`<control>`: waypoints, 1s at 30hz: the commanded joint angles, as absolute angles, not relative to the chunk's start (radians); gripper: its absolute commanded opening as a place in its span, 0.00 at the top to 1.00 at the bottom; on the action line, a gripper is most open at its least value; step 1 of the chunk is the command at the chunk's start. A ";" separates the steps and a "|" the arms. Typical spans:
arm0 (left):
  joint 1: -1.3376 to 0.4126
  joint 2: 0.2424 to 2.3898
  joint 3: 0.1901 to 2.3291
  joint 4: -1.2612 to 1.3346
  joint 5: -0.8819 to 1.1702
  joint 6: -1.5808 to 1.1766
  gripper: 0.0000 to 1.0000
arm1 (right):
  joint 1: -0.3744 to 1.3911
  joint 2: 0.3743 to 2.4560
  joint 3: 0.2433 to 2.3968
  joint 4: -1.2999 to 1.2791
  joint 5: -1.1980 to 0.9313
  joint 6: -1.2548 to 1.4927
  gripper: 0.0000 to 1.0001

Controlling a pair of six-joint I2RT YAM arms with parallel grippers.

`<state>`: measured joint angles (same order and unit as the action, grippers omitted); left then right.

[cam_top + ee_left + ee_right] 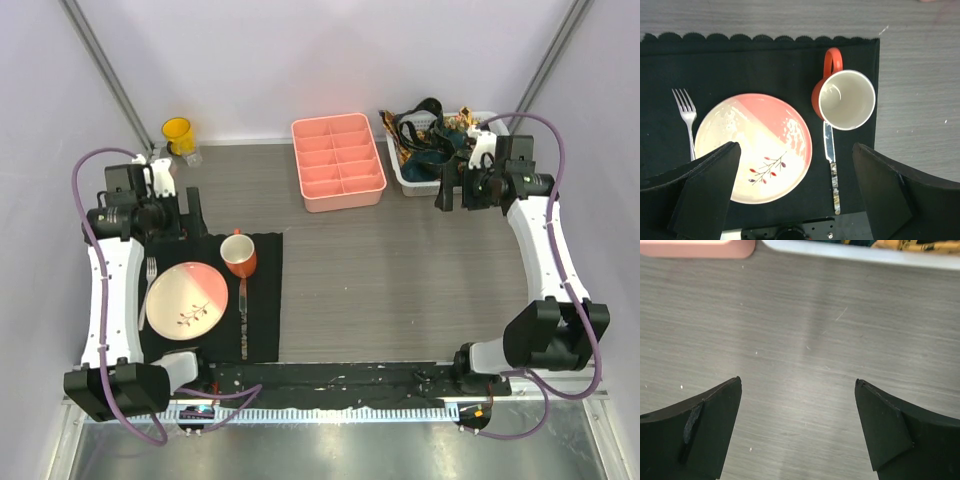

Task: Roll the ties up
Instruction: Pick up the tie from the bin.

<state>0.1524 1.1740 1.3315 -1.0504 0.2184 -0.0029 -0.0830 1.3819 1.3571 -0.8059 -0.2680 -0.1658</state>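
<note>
The ties [428, 137] lie in a tangled heap of teal, black and gold-brown fabric inside a white basket [408, 180] at the back right. A strip of gold patterned tie [912, 245] shows at the top edge of the right wrist view. My right gripper [445, 189] hovers just in front of that basket, open, with only bare table between its fingers [798, 381]. Over the black placemat [262, 300] on the left, my left gripper [194, 217] hangs open and holds nothing [795, 145].
A pink compartment tray [338, 162] sits at the back centre and a yellow cup [178, 133] at the back left. On the placemat [765, 65] are a plate [754, 147], an orange mug [845, 100], a fork [687, 117] and a knife [831, 165].
</note>
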 commanded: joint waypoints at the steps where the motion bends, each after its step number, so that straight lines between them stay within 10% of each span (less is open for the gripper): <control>1: 0.155 1.169 1.426 -1.026 0.198 -0.032 0.00 | -0.071 1.434 1.465 -0.713 -0.287 -0.112 0.00; 19: 0.155 1.112 1.453 -0.779 0.291 -0.210 0.00 | 0.000 1.876 1.893 -0.355 -0.388 0.265 0.02; 30: 0.155 1.157 1.427 -0.775 0.308 -0.209 0.00 | 0.074 2.169 2.077 -0.226 -0.287 0.397 0.28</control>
<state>0.1524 1.1595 1.4281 -0.8322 0.2821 -0.2001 0.0532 2.1193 2.0129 -0.3073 -0.3706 0.3416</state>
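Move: The loose ties heaped in the left part of the white bin lie about 31 cm ahead of the right hand, 5 cm to its left and 14 cm below. The bin's middle is some 27 cm ahead and 7 cm right of that hand; the pink divided box sits roughly 25 cm ahead and 21 cm left, both 18 to 19 cm below. From the left hand the ties are about 38 cm ahead, 58 cm right and 16 cm down. Towards the ties in the bin the right hand sweeps forward about 25 cm and left 10, arching up 6 cm before sinking 4, its left side rolling up some 25 degrees and its fingers tilting up, closing from wide open to about three-quarters. The empty left hand rises 8 cm and goes forward 5 over the place mat, fingers tipping up, still open. ##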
